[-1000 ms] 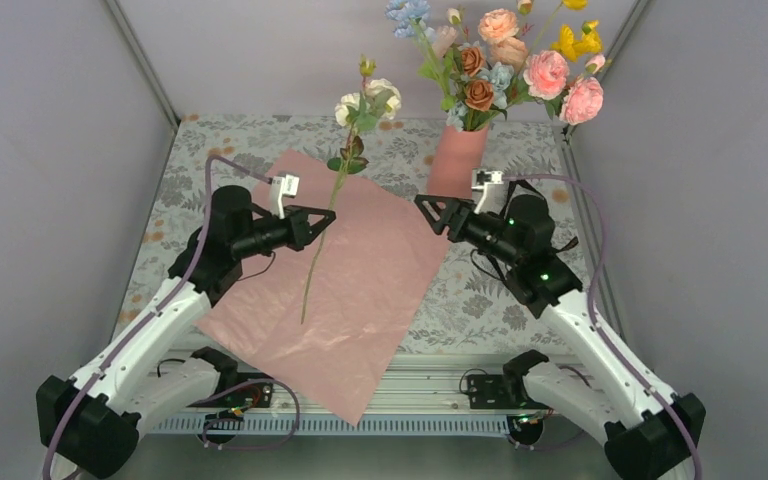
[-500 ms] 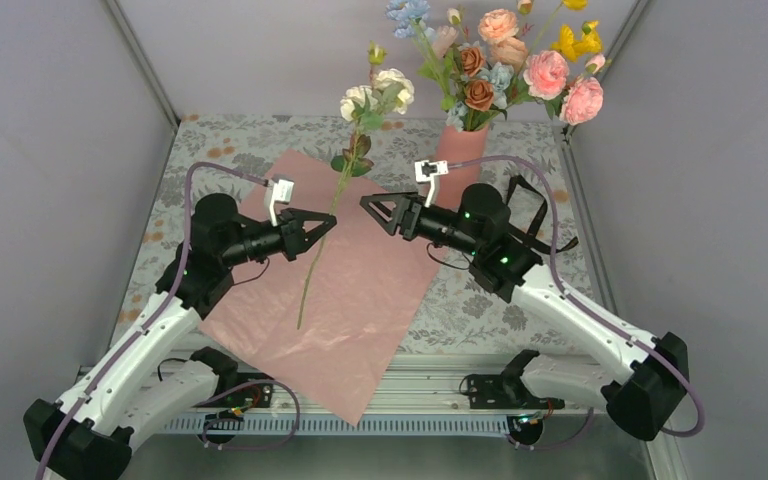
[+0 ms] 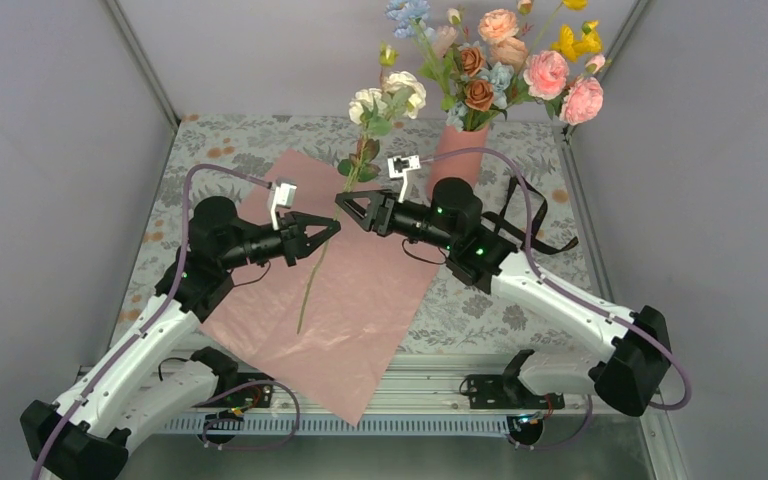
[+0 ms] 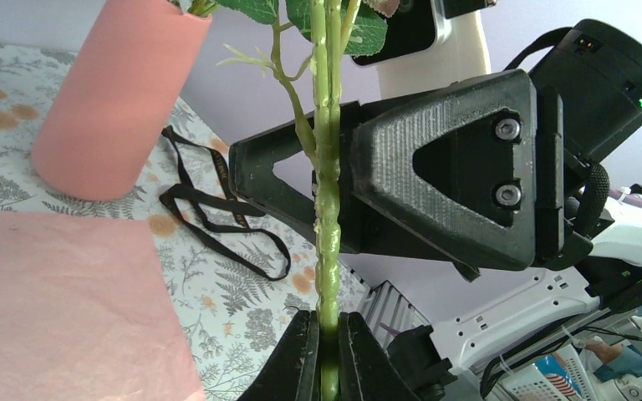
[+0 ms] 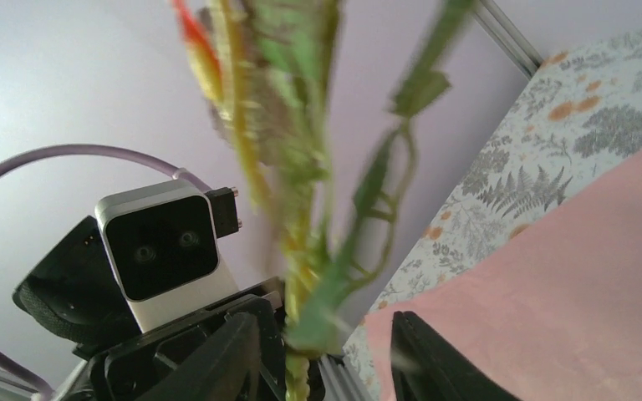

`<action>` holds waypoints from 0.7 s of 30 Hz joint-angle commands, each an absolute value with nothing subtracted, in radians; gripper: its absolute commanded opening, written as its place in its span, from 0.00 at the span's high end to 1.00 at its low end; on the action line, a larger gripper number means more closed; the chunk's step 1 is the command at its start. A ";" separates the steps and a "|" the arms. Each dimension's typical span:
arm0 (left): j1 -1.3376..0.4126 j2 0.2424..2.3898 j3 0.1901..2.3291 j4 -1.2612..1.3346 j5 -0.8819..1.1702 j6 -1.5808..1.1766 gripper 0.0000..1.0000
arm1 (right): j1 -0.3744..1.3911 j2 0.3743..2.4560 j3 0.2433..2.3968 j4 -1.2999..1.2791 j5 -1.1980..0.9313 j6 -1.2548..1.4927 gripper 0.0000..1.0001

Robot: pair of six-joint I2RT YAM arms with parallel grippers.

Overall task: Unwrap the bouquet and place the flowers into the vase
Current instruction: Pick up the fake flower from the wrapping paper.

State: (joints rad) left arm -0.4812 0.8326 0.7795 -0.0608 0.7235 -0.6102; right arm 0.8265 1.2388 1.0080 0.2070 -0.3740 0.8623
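Observation:
A single white-bloomed flower [image 3: 387, 93] on a long green stem [image 4: 326, 192] hangs upright over the pink wrapping sheet [image 3: 360, 290], which lies flat and unfolded. My left gripper [image 3: 330, 230] is shut on the stem [image 4: 328, 334]. My right gripper [image 3: 344, 199] is open just above it, its fingers [image 4: 460, 167] on either side of the same stem [image 5: 301, 276], which is blurred in the right wrist view. The salmon-pink vase [image 3: 457, 152] stands behind the right arm with several flowers [image 3: 505, 60] in it. No wrapped bouquet shows.
A black strap [image 3: 545, 235] lies on the floral tablecloth right of the sheet, also seen near the vase [image 4: 117, 100] in the left wrist view. Grey walls close the table on three sides. A metal rail [image 3: 430, 385] runs along the near edge.
The right arm has swung left from the vase to the held stem, and its jaws have narrowed around it. The left gripper has carried the flower a little up.

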 commanded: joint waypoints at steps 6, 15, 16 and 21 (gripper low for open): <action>-0.492 0.820 0.781 -0.046 0.737 -0.579 0.98 | 0.858 1.274 1.066 0.244 -0.369 0.845 0.83; -0.492 0.823 0.791 -0.098 0.694 -0.554 0.75 | 0.864 1.255 1.062 0.227 -0.354 0.782 0.96; -0.492 0.826 0.794 -0.105 0.690 -0.552 0.64 | 0.864 1.248 1.063 0.220 -0.343 0.770 0.96; -0.492 0.823 0.821 -0.185 0.645 -0.516 0.24 | 0.865 1.217 1.078 0.161 -0.276 0.690 0.96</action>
State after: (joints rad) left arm -0.4911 0.8330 0.7822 -0.1238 0.6857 -0.5541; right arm 0.8536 1.2629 1.0370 0.1913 -0.3435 0.7807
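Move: The fake flower's stem is gripped in the left fingers and runs up between the right hand's open fingers, about 1 cm to that hand's left and level with it. From the left hand, the right gripper sits roughly 3 cm ahead, 1 cm right and 3 cm higher. From the right hand, the white blooms are some 10 cm ahead, 7 cm right and 9 cm up; the vase is about 22 cm ahead, 23 cm right and 24 cm lower. The stem changes hands: the right fingers edge about 1 cm left onto it and close until they pinch it just above the left grip, then stay shut and nearly still. Only after that do the left fingers spread wide and let go of the stem, while the left hand sinks about 1 cm. ##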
